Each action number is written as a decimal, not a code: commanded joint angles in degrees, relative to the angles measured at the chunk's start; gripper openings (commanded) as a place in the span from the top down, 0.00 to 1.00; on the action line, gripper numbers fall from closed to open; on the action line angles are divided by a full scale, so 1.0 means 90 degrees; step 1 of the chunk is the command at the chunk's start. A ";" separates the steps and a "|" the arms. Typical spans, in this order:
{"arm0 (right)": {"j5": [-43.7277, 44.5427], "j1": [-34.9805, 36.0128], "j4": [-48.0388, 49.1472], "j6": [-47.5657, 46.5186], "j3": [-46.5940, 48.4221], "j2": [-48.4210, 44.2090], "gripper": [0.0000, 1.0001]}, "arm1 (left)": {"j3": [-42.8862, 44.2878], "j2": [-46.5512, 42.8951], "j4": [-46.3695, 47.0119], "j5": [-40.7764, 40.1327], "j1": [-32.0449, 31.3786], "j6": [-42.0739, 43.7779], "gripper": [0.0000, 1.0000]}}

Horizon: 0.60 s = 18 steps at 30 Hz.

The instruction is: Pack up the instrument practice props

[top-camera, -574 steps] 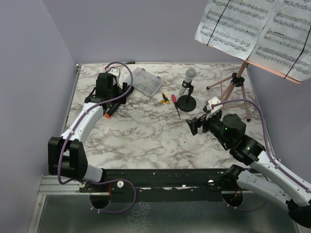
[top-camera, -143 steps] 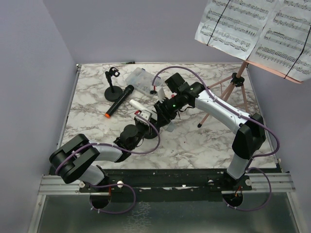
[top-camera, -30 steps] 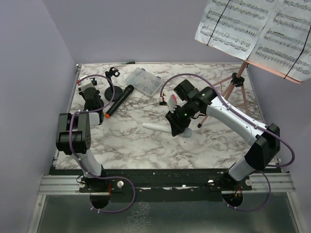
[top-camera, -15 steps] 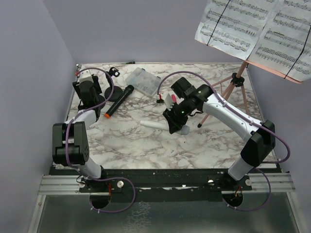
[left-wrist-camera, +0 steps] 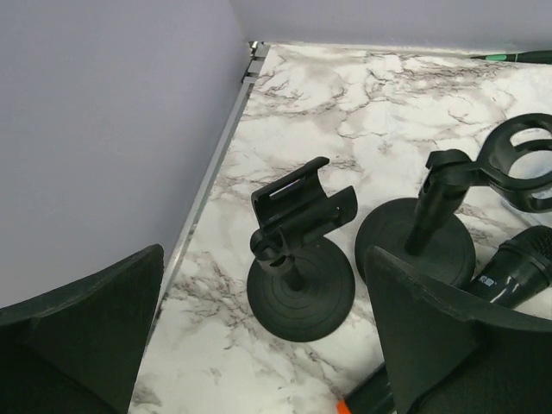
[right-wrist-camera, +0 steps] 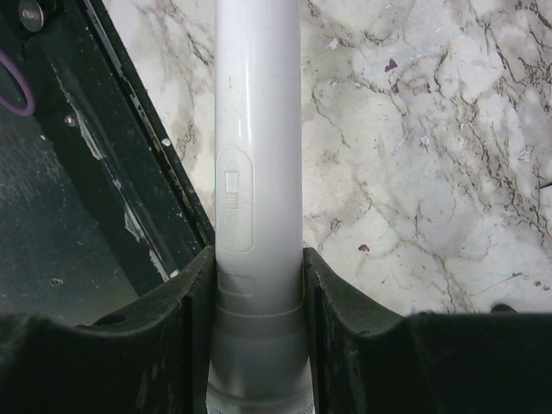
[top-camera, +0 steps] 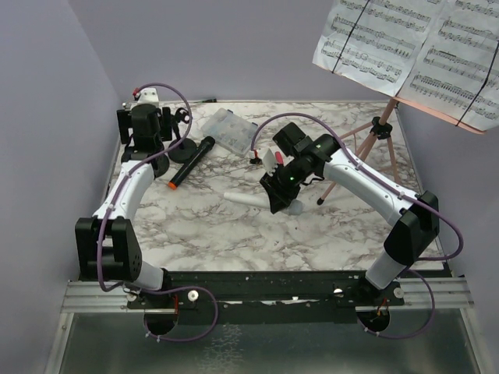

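My left gripper [top-camera: 146, 142] [left-wrist-camera: 267, 362] stands wide open at the far-left corner, above a black round-based mic holder [left-wrist-camera: 302, 280] that stands upright and free on the marble. A second mic holder [left-wrist-camera: 420, 246] [top-camera: 182, 139] stands just to its right. Next to it lies the black microphone [top-camera: 191, 160] [left-wrist-camera: 517, 267] with an orange end. My right gripper [top-camera: 281, 191] [right-wrist-camera: 259, 302] is shut on the grey-headed microphone [right-wrist-camera: 257, 172] [top-camera: 248, 200], held level above mid-table. The sheet-music pages [top-camera: 413, 51] rest on the pink tripod [top-camera: 366, 140] at far right.
A clear plastic compartment box [top-camera: 232, 130] lies at the back centre. A small red screwdriver [top-camera: 274, 158] peeks out behind the right arm. The left wall [left-wrist-camera: 112, 129] and the metal table edge [left-wrist-camera: 220, 164] run close beside my left gripper.
My left gripper opened, let go of the mic holder and moved back toward the far-left corner. The right gripper, still holding the grey-headed microphone, shifted slightly left.
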 commanded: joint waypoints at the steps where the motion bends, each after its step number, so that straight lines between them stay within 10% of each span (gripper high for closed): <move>1: -0.0042 0.0006 0.0150 -0.0002 0.0151 0.0028 1.00 | 0.0558 -0.0406 -0.1421 -0.0663 -0.0653 0.0924 0.01; 18: -0.0165 0.0007 0.0219 -0.0032 0.0067 -0.0029 1.00 | -0.1585 -0.2774 -0.1116 0.4916 -0.1582 0.2601 0.02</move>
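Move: Held in the right fingers, the white microphone has its middle about 37 cm to the left hand's right, 25 cm back and some 6 cm below it; from the right hand that middle is roughly 5 cm to the left, level with it. The just-placed stand is about 3 cm ahead, 3 cm left and 14 cm below the left hand. The other stand is 9 cm right of that stand and 5 cm farther out; the black microphone lies 14 cm right of it, on the table. Leaving the placed stand with its fingers still wide open, the left hand sweeps about 16 cm right and 9 cm back towards the white microphone, high over the near end of the black one. It first climbs some 5 cm, then starts to sink, the wrist swinging about 45 degrees clockwise. The right hand stays put and keeps its grip on the white microphone. ##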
